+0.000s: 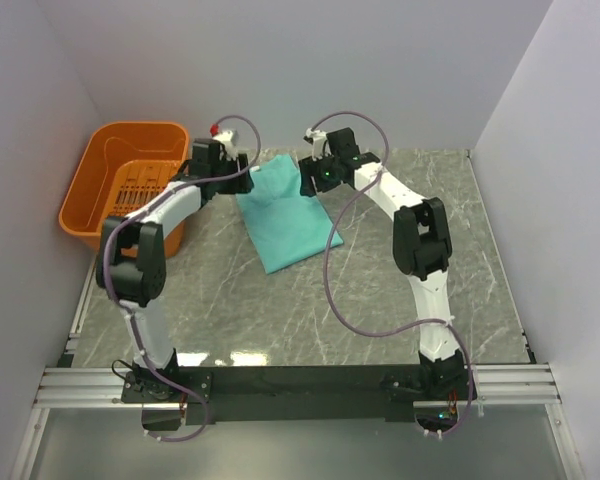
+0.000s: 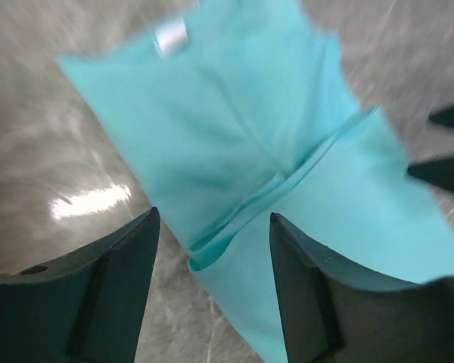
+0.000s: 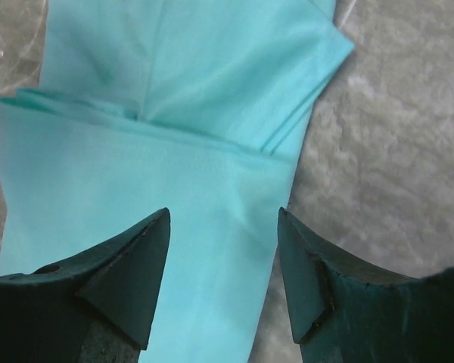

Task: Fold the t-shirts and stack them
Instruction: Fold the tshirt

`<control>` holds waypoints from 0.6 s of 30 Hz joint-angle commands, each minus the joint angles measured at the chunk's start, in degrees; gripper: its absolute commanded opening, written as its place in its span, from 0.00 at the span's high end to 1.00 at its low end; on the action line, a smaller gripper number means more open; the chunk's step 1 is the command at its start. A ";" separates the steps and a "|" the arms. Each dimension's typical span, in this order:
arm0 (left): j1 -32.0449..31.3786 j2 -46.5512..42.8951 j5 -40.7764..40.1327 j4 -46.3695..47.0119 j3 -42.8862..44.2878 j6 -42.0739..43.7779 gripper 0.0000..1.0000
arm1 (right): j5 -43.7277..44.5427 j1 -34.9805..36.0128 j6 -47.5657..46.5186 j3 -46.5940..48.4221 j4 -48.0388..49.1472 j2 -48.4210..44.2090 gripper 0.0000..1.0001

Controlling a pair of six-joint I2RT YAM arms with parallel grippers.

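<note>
The teal-green t-shirt [image 1: 285, 225] lies folded into a narrow strip on the marble table, its far end between my two grippers. My left gripper [image 1: 246, 166] hovers at that end's left corner, with my right gripper [image 1: 308, 180] at the right corner. In the left wrist view the left gripper [image 2: 213, 219] stands open above a folded edge of the t-shirt [image 2: 234, 128], with nothing pinched. A small white label [image 2: 171, 35] shows on the cloth. In the right wrist view the right gripper [image 3: 223, 215] is open over the t-shirt [image 3: 174, 68], above a layered fold and the strip's right edge.
An orange slotted basket [image 1: 100, 170] stands at the back left, close beside the left arm. Grey marble table [image 1: 400, 290] spreads to the right and in front of the shirt. White walls close in the back and both sides. The right gripper's dark fingertips [image 2: 446, 144] show in the left wrist view.
</note>
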 commanded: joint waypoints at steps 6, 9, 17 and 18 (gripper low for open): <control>-4.99 -19.83 -5.78 0.04 -7.37 -0.25 0.35 | -17.47 -4.52 -13.41 -11.41 -6.49 -14.75 0.34; -7.63 -25.80 -4.73 -1.48 -16.49 -5.08 0.35 | -19.06 -6.63 -14.20 -19.74 -7.20 -16.42 0.34; -25.11 -39.78 -15.96 -0.43 -33.32 -8.09 0.34 | -25.74 -7.43 -39.55 -34.61 -14.05 -28.36 0.35; -27.65 -40.57 -16.49 0.45 -35.42 -6.25 0.33 | -25.40 -7.52 -50.57 -37.85 -15.88 -30.21 0.34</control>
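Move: The shirt's near-left corner is about 21 cm back, 6 cm to the right and 7 cm below the left hand; its collar tag is some 7 cm ahead and 2 cm right of that hand, and the orange bin's middle about 30 cm left and 3 cm back. From the right hand, the near-right corner lies roughly 14 cm back, 9 cm right and 5 cm down. With its fingers already open and staying so, the left hand climbs about 14 cm off the fold, then arcs back some 20 cm and a little right over the shirt, dropping again towards the near-left corner. The right hand, also open, draws back about 15 cm and right about 8, lifting slightly before sinking towards the near-right corner while turning about 20 degrees counter-clockwise; neither hand grips the cloth. ##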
